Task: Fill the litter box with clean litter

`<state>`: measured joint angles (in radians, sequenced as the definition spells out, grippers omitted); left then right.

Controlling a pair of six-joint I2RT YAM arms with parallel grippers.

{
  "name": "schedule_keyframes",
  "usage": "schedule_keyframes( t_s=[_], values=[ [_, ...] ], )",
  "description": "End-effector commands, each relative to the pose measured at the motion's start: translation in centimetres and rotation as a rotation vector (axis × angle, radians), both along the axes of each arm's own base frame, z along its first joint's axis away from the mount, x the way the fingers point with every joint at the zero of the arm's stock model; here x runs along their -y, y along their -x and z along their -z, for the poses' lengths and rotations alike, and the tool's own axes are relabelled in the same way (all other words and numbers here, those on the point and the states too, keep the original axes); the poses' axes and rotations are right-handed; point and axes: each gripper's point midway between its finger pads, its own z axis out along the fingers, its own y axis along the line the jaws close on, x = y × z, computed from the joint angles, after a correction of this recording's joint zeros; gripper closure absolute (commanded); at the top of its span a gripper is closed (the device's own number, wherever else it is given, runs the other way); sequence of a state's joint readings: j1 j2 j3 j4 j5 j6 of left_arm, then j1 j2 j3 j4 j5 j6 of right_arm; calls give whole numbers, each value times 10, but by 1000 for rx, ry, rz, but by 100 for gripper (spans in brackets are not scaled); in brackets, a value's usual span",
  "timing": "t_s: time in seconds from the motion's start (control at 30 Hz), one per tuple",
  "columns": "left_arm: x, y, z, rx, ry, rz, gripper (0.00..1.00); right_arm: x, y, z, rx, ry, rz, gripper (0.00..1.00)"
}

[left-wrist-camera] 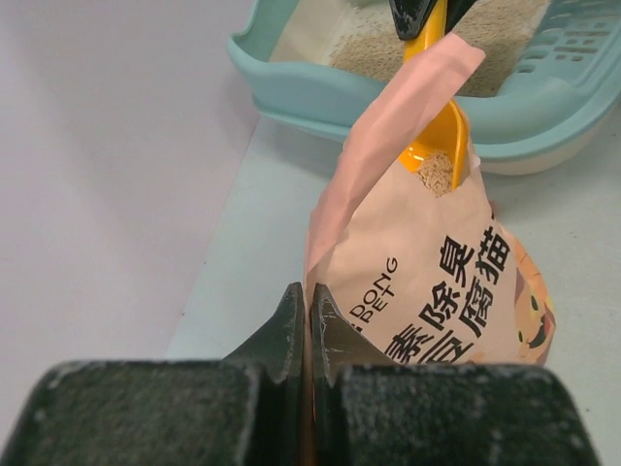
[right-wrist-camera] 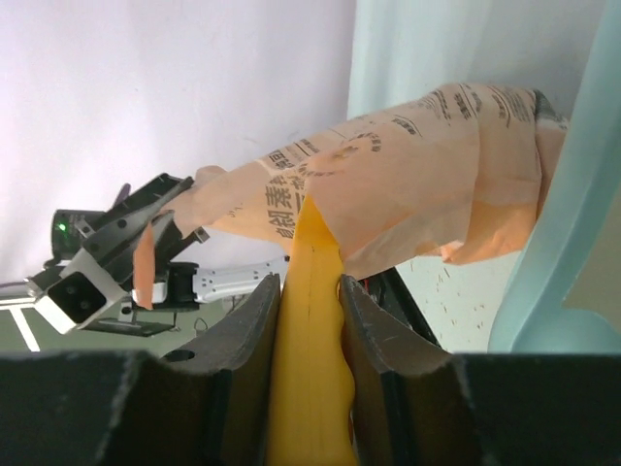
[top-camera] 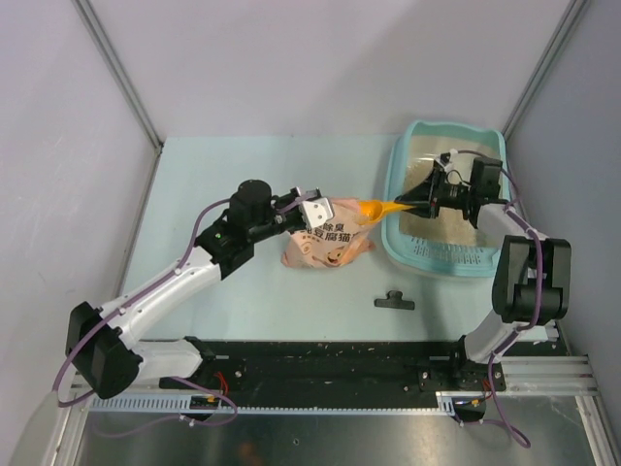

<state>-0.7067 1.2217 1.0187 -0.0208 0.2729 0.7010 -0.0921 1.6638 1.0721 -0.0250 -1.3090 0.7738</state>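
The light-teal litter box (top-camera: 448,264) stands at the right, with pale beige clean litter (top-camera: 439,155) on its floor. A pink-orange printed bag (top-camera: 320,248) lies left of it. My left gripper (top-camera: 309,209) is shut on the bag's edge (left-wrist-camera: 330,223), holding its mouth up. My right gripper (top-camera: 419,199) hovers over the box's left rim, shut on the handle of an orange scoop (right-wrist-camera: 310,340). The scoop's bowl (left-wrist-camera: 441,136) sits in the bag's mouth with some litter (left-wrist-camera: 437,173) in it. The box (left-wrist-camera: 320,92) lies just right of the bag.
A small black clip-like part (top-camera: 394,301) lies on the table in front of the box. Grey enclosure walls stand close on the left, the back and the right, and the box sits against the right wall.
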Motion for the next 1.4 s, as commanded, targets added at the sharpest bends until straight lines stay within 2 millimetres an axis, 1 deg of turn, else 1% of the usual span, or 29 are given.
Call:
schedule_keyframes(
  t_s=[0.0, 0.03, 0.07, 0.1, 0.13, 0.17, 0.2, 0.23, 0.3, 0.33, 0.37, 0.43, 0.47, 0.57, 0.7, 0.8, 0.9, 1.07, 1.33, 1.37],
  values=[
    [9, -8, -62, 139, 101, 13, 100, 6, -19, -32, 93, -65, 25, 100],
    [9, -9, -61, 139, 99, 12, 100, 0, -18, -27, 65, -74, 3, 100],
    [9, -10, -62, 145, 95, 13, 100, -2, -15, -34, 64, -83, -5, 100],
    [10, -9, -63, 151, 93, 15, 100, -4, -12, -45, 109, -88, -21, 100],
    [9, -10, -64, 154, 94, 12, 100, -8, -9, -47, 142, -75, -31, 100],
    [9, -11, -64, 154, 92, 8, 100, -11, -5, -34, 74, -58, -26, 100],
    [9, -10, -65, 155, 95, 11, 100, -14, -5, -21, 87, -32, -34, 100],
    [10, -10, -63, 155, 90, 16, 100, -22, -1, -13, 47, -33, -56, 100],
    [10, -8, -62, 166, 84, 25, 100, -25, 0, -19, 87, -33, -67, 100],
    [9, -9, -62, 167, 83, 24, 100, -24, 0, -24, 75, -47, -66, 100],
    [8, -9, -65, 171, 85, 18, 100, -15, -3, -26, 77, -54, -48, 100],
    [8, -9, -66, 174, 89, 18, 100, -4, -6, -24, 60, -50, -14, 100],
    [8, -8, -65, 172, 88, 21, 100, 5, -8, -23, 47, -50, 9, 100],
    [8, -9, -64, 173, 86, 18, 100, 12, -5, -26, 49, -59, 3, 100],
    [8, -8, -64, 180, 79, 22, 100, 23, -2, -36, 81, -57, 24, 100],
    [10, -10, -62, 181, 73, 26, 100, 32, -2, -34, 80, -47, 49, 100],
    [11, -12, -62, 183, 71, 25, 100, 37, 2, -34, 73, -47, 54, 100],
    [11, -13, -61, 188, 65, 25, 100, 41, 10, -45, 83, -61, 44, 100],
    [12, -14, -58, 191, 57, 28, 100, 53, 13, -52, 86, -66, 70, 100],
    [12, -15, -57, 192, 54, 28, 100, 57, 13, -54, 86, -66, 83, 100]
  ],
)
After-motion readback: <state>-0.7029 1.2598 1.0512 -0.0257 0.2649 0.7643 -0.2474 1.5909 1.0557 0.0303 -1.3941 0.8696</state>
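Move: The litter box, where the loaded scoop is headed, has its middle about 11 cm to the right hand's right, 5 cm ahead and some 15 cm below; its near-side left rim is already under the hand. The scoop's bowl, dipped in the bag's mouth, lies roughly 8 cm left and 2 cm back; the bag's middle is about 16 cm left, 4 cm back and 10 cm lower. From the left hand, the box lies some 28 cm right, 10 cm ahead and 23 cm below. Keep hold of the scoop's handle and ease the scoop out of the bag's mouth: first lift slightly and nudge about 2 cm back left towards the bag, then reverse and draw right some 7 cm over the litter box, rising to about 3 cm above the start. Keep the left gripper almost still, pinching the bag's top corner. ##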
